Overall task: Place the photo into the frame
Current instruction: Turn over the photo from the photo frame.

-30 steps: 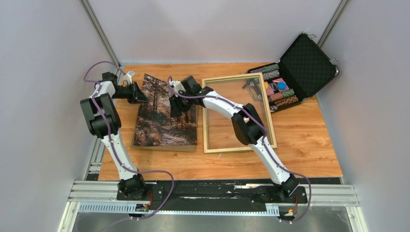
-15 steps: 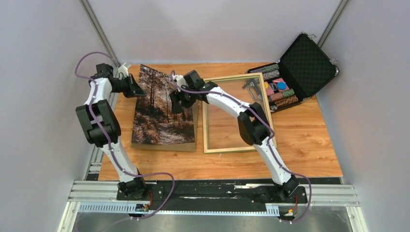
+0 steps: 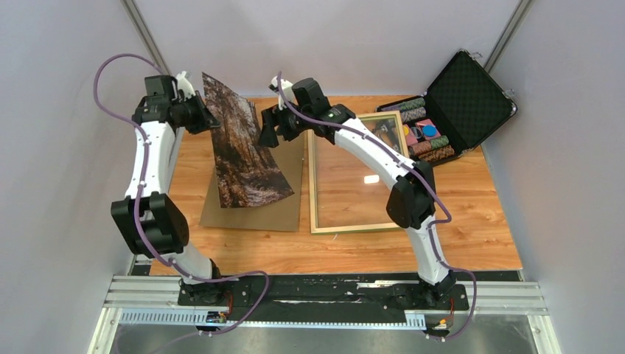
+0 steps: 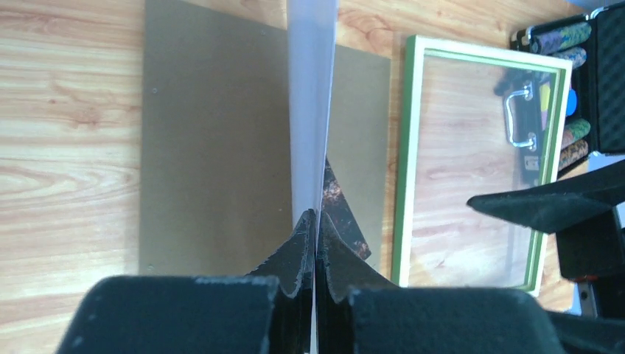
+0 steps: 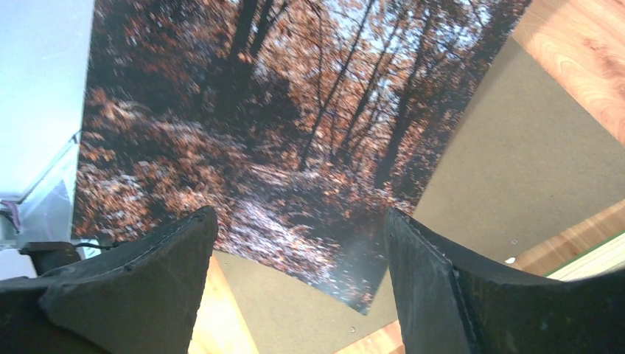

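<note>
The photo point(image 3: 243, 151), an autumn forest print, hangs tilted above the brown backing board point(image 3: 254, 212), with only its near end low over the board. My left gripper point(image 3: 200, 116) is shut on the photo's upper left edge. In the left wrist view the photo point(image 4: 309, 110) runs edge-on out of the closed jaws point(image 4: 315, 221). My right gripper point(image 3: 267, 133) is open beside the photo's right edge and holds nothing. In the right wrist view the photo point(image 5: 295, 110) fills the space beyond that gripper point(image 5: 298, 221). The frame point(image 3: 313, 184) lies flat to the right, pale side up, with green rail edges point(image 4: 402, 184).
An open black case point(image 3: 472, 96) with poker chips sits at the back right, touching the frame's far corner. The backing board point(image 4: 206, 147) lies on the wooden table point(image 3: 472, 214) left of the frame. Grey walls close in both sides.
My left gripper has shut on the photo and lifted its far end off the backing board. My right gripper has opened wider and risen beside the photo.
</note>
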`<move>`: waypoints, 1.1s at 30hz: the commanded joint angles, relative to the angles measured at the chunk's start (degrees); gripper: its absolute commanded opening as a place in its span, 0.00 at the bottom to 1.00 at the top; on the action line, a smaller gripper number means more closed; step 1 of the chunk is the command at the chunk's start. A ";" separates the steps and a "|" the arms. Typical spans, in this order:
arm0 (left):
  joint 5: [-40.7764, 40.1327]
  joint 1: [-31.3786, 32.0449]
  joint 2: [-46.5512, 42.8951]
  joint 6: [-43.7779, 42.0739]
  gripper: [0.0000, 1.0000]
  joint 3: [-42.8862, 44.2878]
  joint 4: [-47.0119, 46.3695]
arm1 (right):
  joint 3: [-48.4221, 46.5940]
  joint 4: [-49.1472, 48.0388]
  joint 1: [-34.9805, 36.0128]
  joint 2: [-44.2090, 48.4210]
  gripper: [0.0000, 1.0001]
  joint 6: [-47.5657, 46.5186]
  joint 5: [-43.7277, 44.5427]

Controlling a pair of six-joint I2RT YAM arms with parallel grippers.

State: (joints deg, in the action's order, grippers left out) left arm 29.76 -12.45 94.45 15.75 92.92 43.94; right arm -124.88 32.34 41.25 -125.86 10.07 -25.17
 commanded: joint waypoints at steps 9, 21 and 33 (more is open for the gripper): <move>-21.82 15.09 -4.59 16.32 0.00 4.25 -1.79 | -2.34 2.45 7.61 8.51 0.81 1.55 9.80; -23.13 19.23 -4.55 19.57 0.00 0.67 -5.83 | 0.77 1.72 13.77 8.44 0.78 -2.72 24.83; -23.66 19.63 -7.53 20.34 0.00 -1.18 -6.64 | 3.92 -0.83 15.20 7.26 0.78 -4.25 30.73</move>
State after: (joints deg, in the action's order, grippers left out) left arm 7.25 6.72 90.39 34.50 92.03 39.44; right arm -119.83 34.50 55.81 -119.48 6.85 2.92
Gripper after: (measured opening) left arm 0.007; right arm 0.781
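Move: The lifted photo, its left edge still pinched in the left hand, has its middle about 8 cm right of that hand, 2 cm back and 12 cm below. From the open right hand its middle is roughly 7 cm left, level ahead and 10 cm below. The backing board lies some 8 cm left of the right hand, 6 cm back and 20 cm below; the frame about 35 cm to its right, 4 cm back, equally low. Left hand carries the pinched photo about 9 cm right; the open right one arcs some 6 cm back. ##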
